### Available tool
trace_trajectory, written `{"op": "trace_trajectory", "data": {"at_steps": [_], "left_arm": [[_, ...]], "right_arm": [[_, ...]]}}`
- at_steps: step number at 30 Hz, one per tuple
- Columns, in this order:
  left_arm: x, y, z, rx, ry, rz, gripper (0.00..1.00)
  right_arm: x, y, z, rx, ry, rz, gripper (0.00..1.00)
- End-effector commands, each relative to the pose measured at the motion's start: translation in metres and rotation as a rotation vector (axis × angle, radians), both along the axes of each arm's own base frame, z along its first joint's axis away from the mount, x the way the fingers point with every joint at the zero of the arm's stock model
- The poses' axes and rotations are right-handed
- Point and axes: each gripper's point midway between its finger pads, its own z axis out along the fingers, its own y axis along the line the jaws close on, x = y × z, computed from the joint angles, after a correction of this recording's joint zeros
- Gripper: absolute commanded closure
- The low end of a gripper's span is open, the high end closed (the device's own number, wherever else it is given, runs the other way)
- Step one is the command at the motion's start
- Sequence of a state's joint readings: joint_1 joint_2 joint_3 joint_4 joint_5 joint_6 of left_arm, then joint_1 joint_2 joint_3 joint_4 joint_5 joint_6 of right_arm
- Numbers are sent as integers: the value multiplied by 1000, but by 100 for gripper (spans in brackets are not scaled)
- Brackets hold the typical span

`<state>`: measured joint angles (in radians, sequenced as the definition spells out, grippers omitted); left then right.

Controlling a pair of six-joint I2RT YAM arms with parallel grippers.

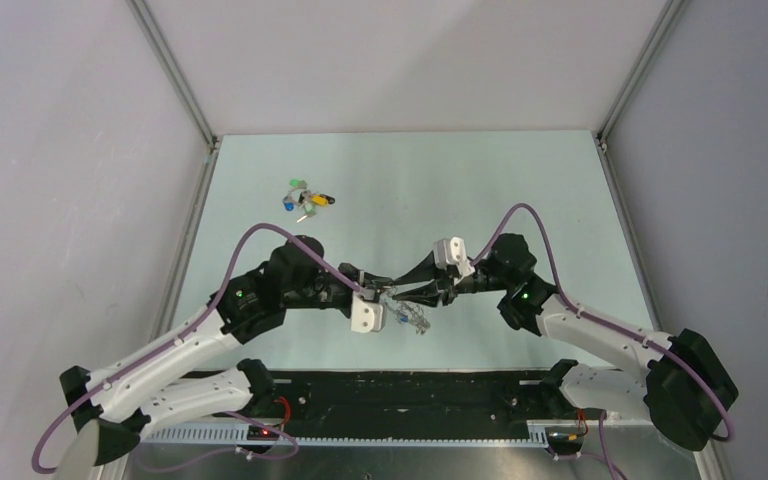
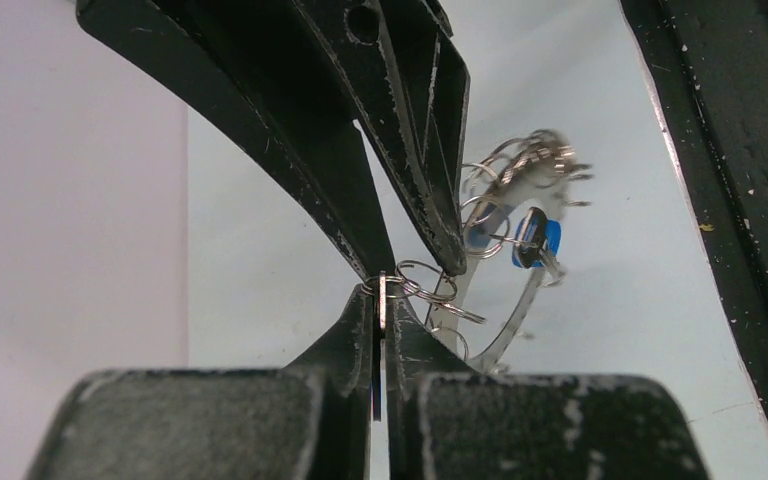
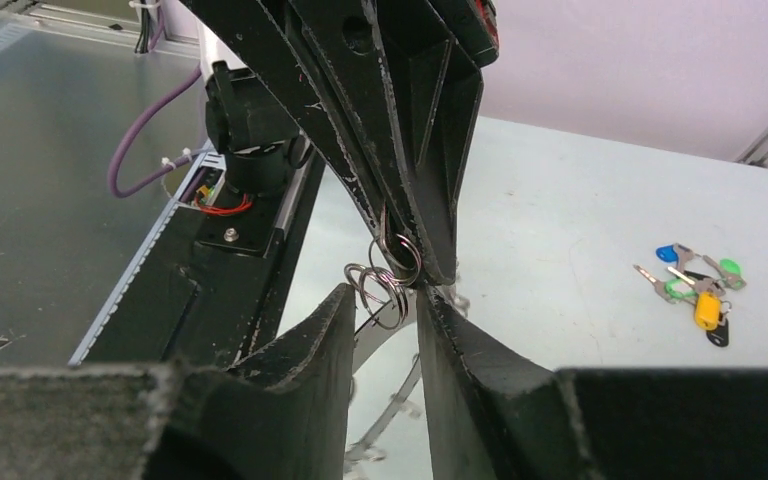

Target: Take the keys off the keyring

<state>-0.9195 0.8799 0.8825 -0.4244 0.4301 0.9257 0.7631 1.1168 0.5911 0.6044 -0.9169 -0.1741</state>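
The keyring hangs above the table between both grippers. It is a flat silvery band with small wire loops on its rim. My left gripper is shut on the band's edge, and it also shows in the top view. My right gripper is open by a narrow gap, with a few wire loops between its fingertips. It meets the left gripper tip to tip. A blue key and a black key hang on the ring's far side. The band also shows in the right wrist view.
A separate cluster of green, blue and yellow keys lies on the table at the back left, also in the right wrist view. The black base rail runs along the near edge. Enclosure walls stand on both sides.
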Motion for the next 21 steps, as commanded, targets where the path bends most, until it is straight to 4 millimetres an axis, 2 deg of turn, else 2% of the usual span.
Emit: {"op": "trace_trajectory", "data": {"at_steps": [1,4,7,21], "left_arm": [[0,-4,20,-61,-54,-30,100],[1,-4,21,-62,-59,-24,100],[2,-2,23,-65,-69,-13,100],[4,6,28,-75,-104,17,100]], "right_arm": [[-7,5,30,58,-34,51,71],[-7,6,30,45,-21,55,82],[-5,5,26,25,-6,40,100],[9,-12,32,4,131,-72,100]]}}
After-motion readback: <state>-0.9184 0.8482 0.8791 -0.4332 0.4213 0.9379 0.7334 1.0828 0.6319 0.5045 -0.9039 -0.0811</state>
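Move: The small linked rings beside the large keyring lie between the right hand's open fingers, about 1 cm to its left and level in height. The large keyring hangs from them, its middle some 4 cm back from this hand and 4 cm below. The loose key pile lies on the table about 16 cm ahead, 19 cm left and 22 cm down. From the left hand, whose fingers are already shut, the small rings are about 2 cm right and 1 cm back and below. The right hand holds almost in place beside the left fingertips and closes from about a third open to shut, pinching the small rings at its tips, then eases away from the left hand, about 1 cm to the right and up with a little forward, rolling some 5 degrees about its own fingers. The left hand keeps its grip on its thin metal piece and ring and creeps up only about half a centimetre. ##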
